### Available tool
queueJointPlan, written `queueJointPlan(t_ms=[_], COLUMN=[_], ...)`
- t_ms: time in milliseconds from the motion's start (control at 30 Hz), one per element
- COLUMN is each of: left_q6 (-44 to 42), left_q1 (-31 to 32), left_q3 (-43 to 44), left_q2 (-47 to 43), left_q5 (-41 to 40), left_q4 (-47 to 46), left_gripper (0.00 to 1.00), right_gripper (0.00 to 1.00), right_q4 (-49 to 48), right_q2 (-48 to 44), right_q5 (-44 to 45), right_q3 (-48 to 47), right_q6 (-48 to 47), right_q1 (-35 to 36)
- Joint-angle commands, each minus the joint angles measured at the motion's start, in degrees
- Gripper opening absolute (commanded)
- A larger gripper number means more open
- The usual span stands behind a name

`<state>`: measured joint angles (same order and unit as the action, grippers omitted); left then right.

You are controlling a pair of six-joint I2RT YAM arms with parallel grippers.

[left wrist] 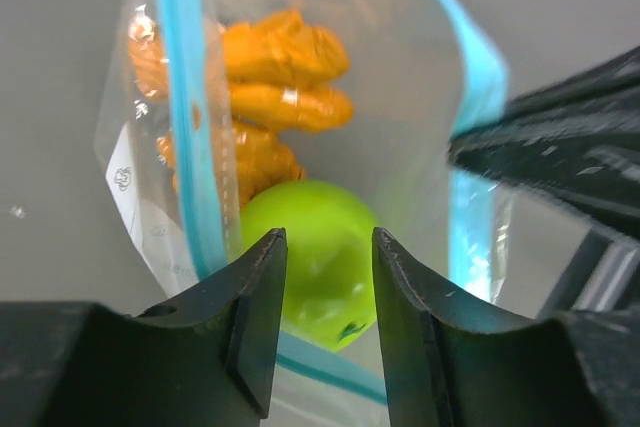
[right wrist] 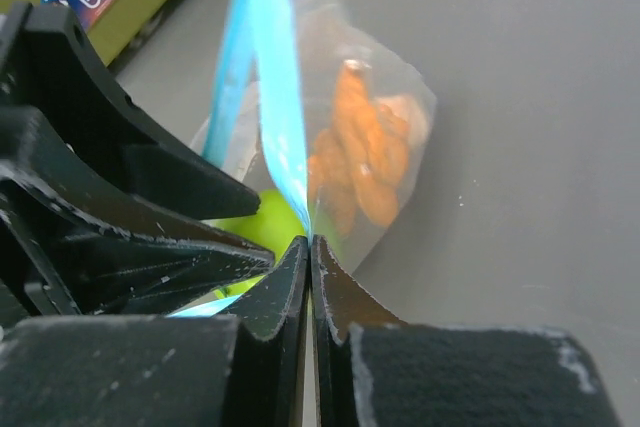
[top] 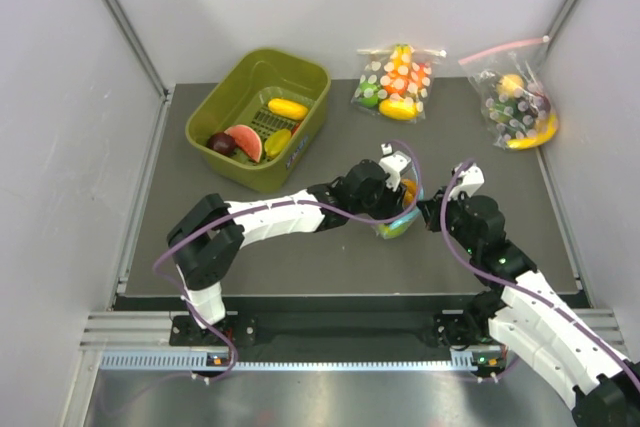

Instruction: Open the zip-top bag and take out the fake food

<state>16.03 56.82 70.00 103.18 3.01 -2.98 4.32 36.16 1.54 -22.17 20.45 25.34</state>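
Note:
The zip-top bag lies mid-table with its light-blue mouth pulled apart. Inside it, the fake food shows as a round green fruit and several orange pieces. My left gripper reaches into the mouth, jaws apart. The green fruit sits right at its fingertips, and I cannot tell whether they touch it. My right gripper is shut on the bag's blue zip strip on the right side of the mouth.
An olive tub with yellow, red and purple toy pieces stands at the back left. Two larger dotted bags of toys, one and another, lie along the back. Grey walls close in both sides.

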Motion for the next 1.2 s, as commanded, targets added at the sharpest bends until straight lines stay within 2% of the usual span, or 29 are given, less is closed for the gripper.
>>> queueJointPlan(t_ms=[0, 233, 467, 500, 633, 800, 1167], left_q6=[-3.4, -3.6, -3.5, -3.6, -3.6, -3.4, -2.9], left_q1=[0.7, 1.1, 2.8, 2.9, 4.2, 4.4, 4.4], left_q3=[1.9, 1.1, 1.5, 2.1, 2.6, 2.8, 2.5], left_q2=[-0.3, -2.5, -1.2, -1.0, 1.1, 2.8, 4.9], left_q5=[-2.3, -0.9, -2.5, -2.5, -5.5, -7.6, -9.5], left_q4=[5.9, 9.1, 11.4, 11.6, 11.8, 9.9, -0.3], left_gripper=[0.45, 0.54, 0.78, 0.85, 0.92, 0.98, 0.96], right_gripper=[0.00, 0.00, 0.00, 0.00, 0.00, 0.00, 0.00], right_q4=[-1.2, -3.1, -3.4, -3.4, -3.3, -3.2, -3.9], right_q2=[0.1, 2.2, 2.3, 2.2, 2.0, 1.5, 1.5], right_q5=[0.4, -0.5, -0.7, -0.7, -0.7, -0.7, -1.4], right_q3=[-2.8, -2.1, -1.4, -1.3, -1.2, -0.9, 1.3], right_q6=[-1.0, -0.3, 0.4, 0.4, 0.5, 0.6, 1.1], right_q1=[0.7, 0.7, 0.9, 0.9, 1.2, 1.3, 1.6])
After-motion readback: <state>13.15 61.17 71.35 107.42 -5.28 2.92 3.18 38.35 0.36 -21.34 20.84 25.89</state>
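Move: The green fruit in the open bag lies about 6 cm below my left fingertips and a centimetre back. Among its neighbours, the orange pieces are some 5 cm ahead and 1 cm to the right, also 6 cm down. My right fingertips, still shut on the blue zip rim, stand about 4 cm to the left hand's right, level in reach and a little higher; from them the green fruit is 5 cm to the left and 8 cm below. My left hand sinks about 5 cm into the bag's mouth towards the green fruit, easing back and a little left at first, then coming partly forward and right again. On the way I spread the fingers from half to fully open around the fruit and roll the hand some 10 degrees, its left side rising. My right hand keeps its pinch on the zip rim, settling about 1 cm. ##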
